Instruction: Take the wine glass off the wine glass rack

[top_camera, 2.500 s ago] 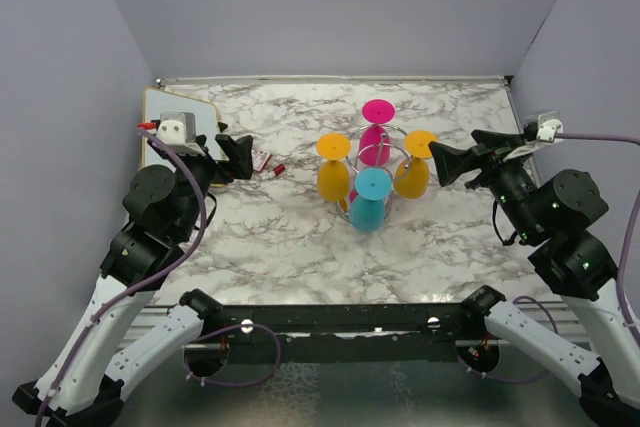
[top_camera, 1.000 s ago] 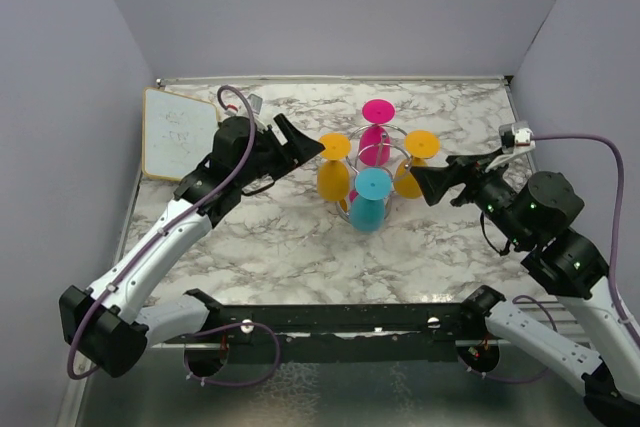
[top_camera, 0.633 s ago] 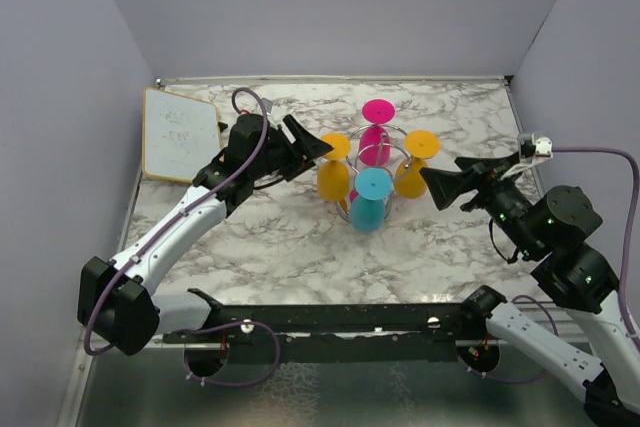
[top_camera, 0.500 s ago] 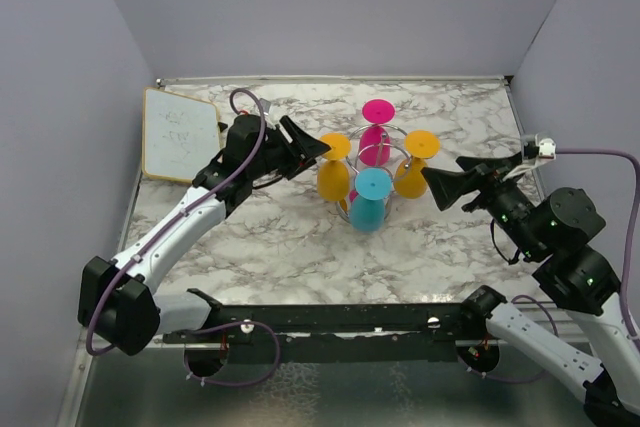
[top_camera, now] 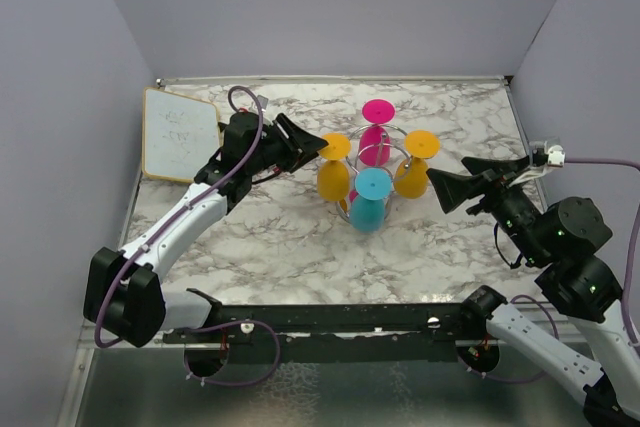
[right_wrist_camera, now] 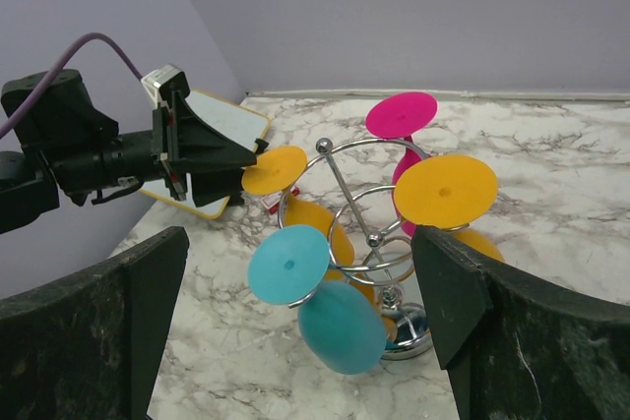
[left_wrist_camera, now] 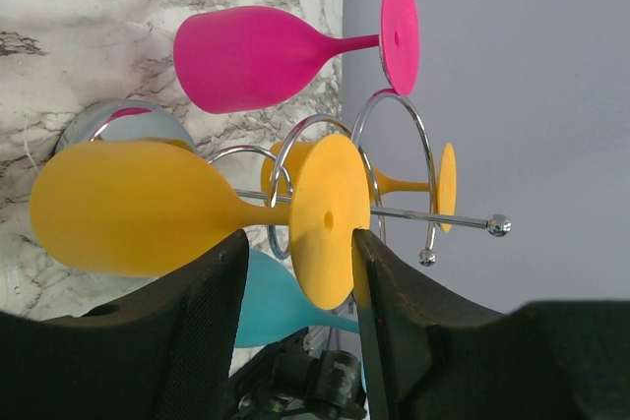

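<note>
The chrome wine glass rack [top_camera: 384,157] stands mid-table with several plastic glasses hanging upside down: pink [top_camera: 376,137], teal [top_camera: 369,199], right yellow [top_camera: 413,169] and left yellow [top_camera: 333,173]. My left gripper [top_camera: 314,145] is open at the left yellow glass. In the left wrist view its gripper [left_wrist_camera: 298,238] has the edge of that glass's foot [left_wrist_camera: 330,218] between its fingertips, unclamped. The rack's rings [left_wrist_camera: 421,145] and the pink glass [left_wrist_camera: 256,56] lie behind. My right gripper [top_camera: 440,190] is open and empty, right of the rack. The right wrist view [right_wrist_camera: 300,238] shows the rack [right_wrist_camera: 379,243] ahead.
A small whiteboard [top_camera: 180,134] lies at the table's back left, also in the right wrist view [right_wrist_camera: 236,125]. A small red-and-white item [right_wrist_camera: 268,206] lies beside the rack under the left arm. Grey walls close in the table on three sides.
My left arm swung in from the whiteboard side to the rack and its open jaws came around the left yellow glass's foot. My right gripper drew back slightly to the right.
</note>
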`<state>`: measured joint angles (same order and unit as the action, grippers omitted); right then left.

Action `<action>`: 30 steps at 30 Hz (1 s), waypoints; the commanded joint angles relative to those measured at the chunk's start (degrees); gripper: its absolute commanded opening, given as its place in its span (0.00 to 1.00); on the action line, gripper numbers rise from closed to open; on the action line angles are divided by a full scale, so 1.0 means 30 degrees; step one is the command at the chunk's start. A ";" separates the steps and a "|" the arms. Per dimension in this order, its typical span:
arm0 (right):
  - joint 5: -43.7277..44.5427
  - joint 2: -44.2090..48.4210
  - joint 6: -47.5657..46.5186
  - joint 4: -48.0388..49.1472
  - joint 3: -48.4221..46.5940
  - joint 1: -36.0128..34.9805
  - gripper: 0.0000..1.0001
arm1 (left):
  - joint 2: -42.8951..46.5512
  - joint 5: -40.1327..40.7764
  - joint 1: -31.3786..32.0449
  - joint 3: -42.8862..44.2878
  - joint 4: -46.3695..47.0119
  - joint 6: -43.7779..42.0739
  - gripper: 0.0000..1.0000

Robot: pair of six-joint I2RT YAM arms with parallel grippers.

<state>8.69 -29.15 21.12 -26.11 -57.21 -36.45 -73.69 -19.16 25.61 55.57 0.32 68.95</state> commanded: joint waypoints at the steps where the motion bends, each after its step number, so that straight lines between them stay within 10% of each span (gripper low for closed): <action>1: 0.0300 -0.0038 -0.0198 0.0576 0.0232 -0.0148 0.98 | -0.0046 -0.0826 -0.0013 -0.0278 0.1220 0.0206 0.47; 30: 0.0227 -0.0011 -0.0154 0.0816 0.0406 -0.0149 0.98 | -0.0092 -0.0795 -0.0227 -0.0475 0.1369 0.0425 0.17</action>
<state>8.69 -29.19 20.73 -25.26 -56.64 -36.45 -74.89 -20.29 25.45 55.00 2.52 69.93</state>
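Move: The foot of the left yellow wine glass, hanging bowl-down on the rack, has its middle about 3 cm right of the left hand and 2 cm ahead, level with it, its near rim between the half-open fingers. From that hand, the cyan glass's foot is some 12 cm right and 8 cm back, the pink one's about 12 cm right and 12 cm ahead, both at roughly hand height. The yellow foot lies about 20 cm left of the right hand, 16 cm ahead and 11 cm lower. The left yellow glass's foot gets the left fingers closed in around its near rim, one finger over the disc and the other beneath on the stem side. They go from about half open to under a fifth open while the left hand all but stays put, shifting only about half a centimetre to its right, with the wrist hardly turning. Whether both pads already bear on the foot can't be seen. ##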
